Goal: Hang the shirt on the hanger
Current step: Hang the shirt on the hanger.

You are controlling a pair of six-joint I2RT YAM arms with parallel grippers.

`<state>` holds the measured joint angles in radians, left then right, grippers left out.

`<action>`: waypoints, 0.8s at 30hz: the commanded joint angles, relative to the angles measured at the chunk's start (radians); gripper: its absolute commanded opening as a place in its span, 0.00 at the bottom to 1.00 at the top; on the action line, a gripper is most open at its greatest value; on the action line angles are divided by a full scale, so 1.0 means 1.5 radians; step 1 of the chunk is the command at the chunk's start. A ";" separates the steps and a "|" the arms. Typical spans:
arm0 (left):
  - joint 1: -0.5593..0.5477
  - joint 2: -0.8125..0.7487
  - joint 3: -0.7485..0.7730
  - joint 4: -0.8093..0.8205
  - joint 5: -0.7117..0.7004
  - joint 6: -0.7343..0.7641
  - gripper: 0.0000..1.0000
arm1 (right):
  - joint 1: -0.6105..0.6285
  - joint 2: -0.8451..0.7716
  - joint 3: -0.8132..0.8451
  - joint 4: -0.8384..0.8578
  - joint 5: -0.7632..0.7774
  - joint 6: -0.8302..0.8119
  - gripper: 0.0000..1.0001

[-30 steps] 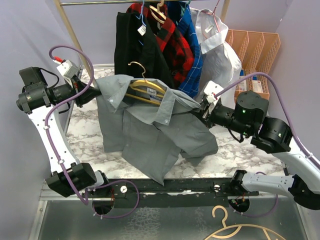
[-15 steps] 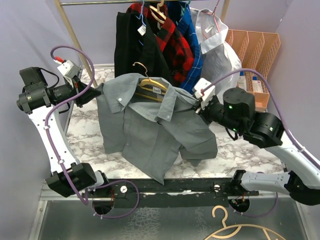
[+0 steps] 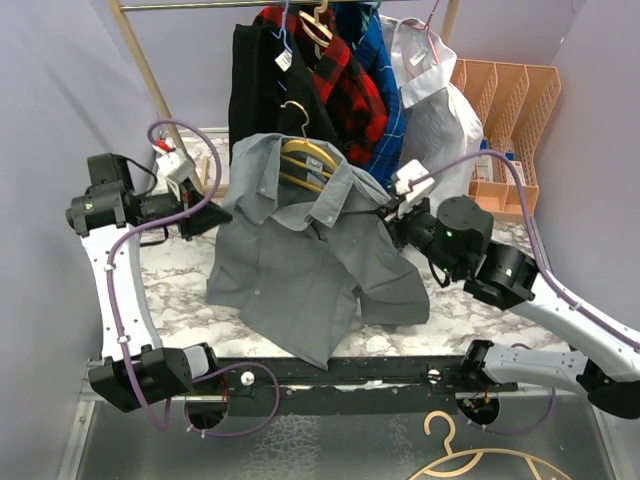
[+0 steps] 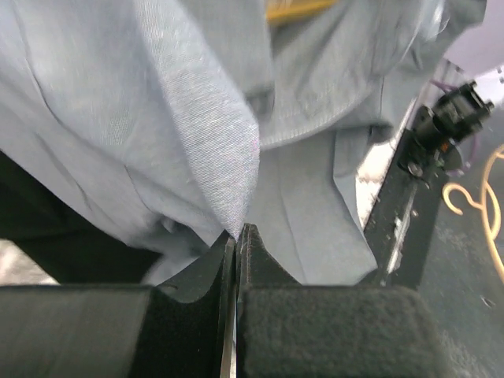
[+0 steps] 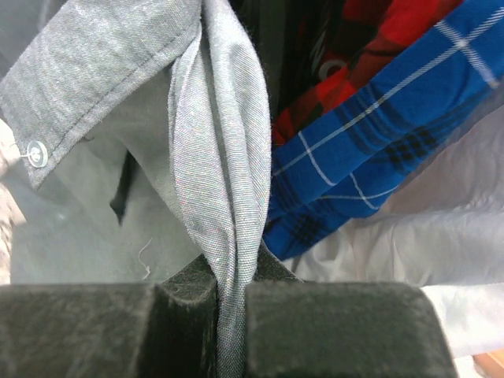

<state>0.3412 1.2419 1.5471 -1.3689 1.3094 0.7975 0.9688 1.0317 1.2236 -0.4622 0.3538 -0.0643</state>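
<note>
The light-grey shirt point(image 3: 300, 260) hangs in the air over the marble table, its collar wrapped round the yellow-gold hanger point(image 3: 305, 152), whose hook rises toward the rack. My left gripper point(image 3: 218, 218) is shut on the shirt's left edge. In the left wrist view its tips point(image 4: 236, 232) pinch a point of the shirt's cloth point(image 4: 157, 102), and a strip of the hanger point(image 4: 303, 8) shows at the top. My right gripper point(image 3: 388, 222) is shut on the shirt's right shoulder. The right wrist view shows a fold of the shirt point(image 5: 220, 142) running down between the gripper's closed fingers point(image 5: 231, 276).
Behind the shirt a rack carries a black garment point(image 3: 262, 90), a red plaid shirt point(image 3: 345, 80), a blue plaid shirt point(image 3: 385, 110) and a white shirt point(image 3: 435, 110). Orange bins point(image 3: 510, 100) stand at the back right. A pale tan hanger point(image 3: 470, 458) lies below the table's front edge.
Both grippers have carried the shirt and hanger down. The left arm has swung inward to the right, and the right gripper has moved slightly back toward the rack.
</note>
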 commanded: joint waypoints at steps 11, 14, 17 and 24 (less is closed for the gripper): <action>-0.082 -0.037 -0.209 0.173 -0.240 -0.062 0.37 | -0.001 -0.059 -0.066 0.285 -0.051 0.014 0.01; -0.082 -0.042 -0.148 0.177 -0.231 -0.079 0.88 | -0.001 -0.085 -0.050 0.235 -0.060 -0.025 0.01; -0.082 -0.037 -0.052 0.144 -0.180 -0.104 0.99 | -0.001 -0.135 -0.057 0.214 -0.023 -0.052 0.01; -0.083 -0.013 0.152 0.102 -0.159 -0.102 0.99 | -0.001 -0.229 -0.030 0.035 -0.177 -0.126 0.01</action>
<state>0.2203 1.2133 1.6581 -1.1969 1.0386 0.6670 0.9672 0.7631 1.1137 -0.2977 0.2535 -0.1715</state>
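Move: Both hands still hold the grey shirt, the left pinching its left shoulder edge. The hanger's middle, in the shirt's neck, lies some 16 cm to the left hand's right and 6 cm ahead, about 2 cm higher. From the right hand the hanger lies some 16 cm left and 6 cm ahead, near its height; the blue plaid shirt hangs roughly 14 cm ahead of that hand and level with it sideways. The left hand's pinch on the shirt's shoulder edge ends: it drops about 11 cm, spreads its fingers wide at the bottom, then rises empty to just above where it started. The right keeps its grip, nearly still at first, then lifts some 6.5 cm while drawing back and to the right, fingers tipping up about 15 degrees. ##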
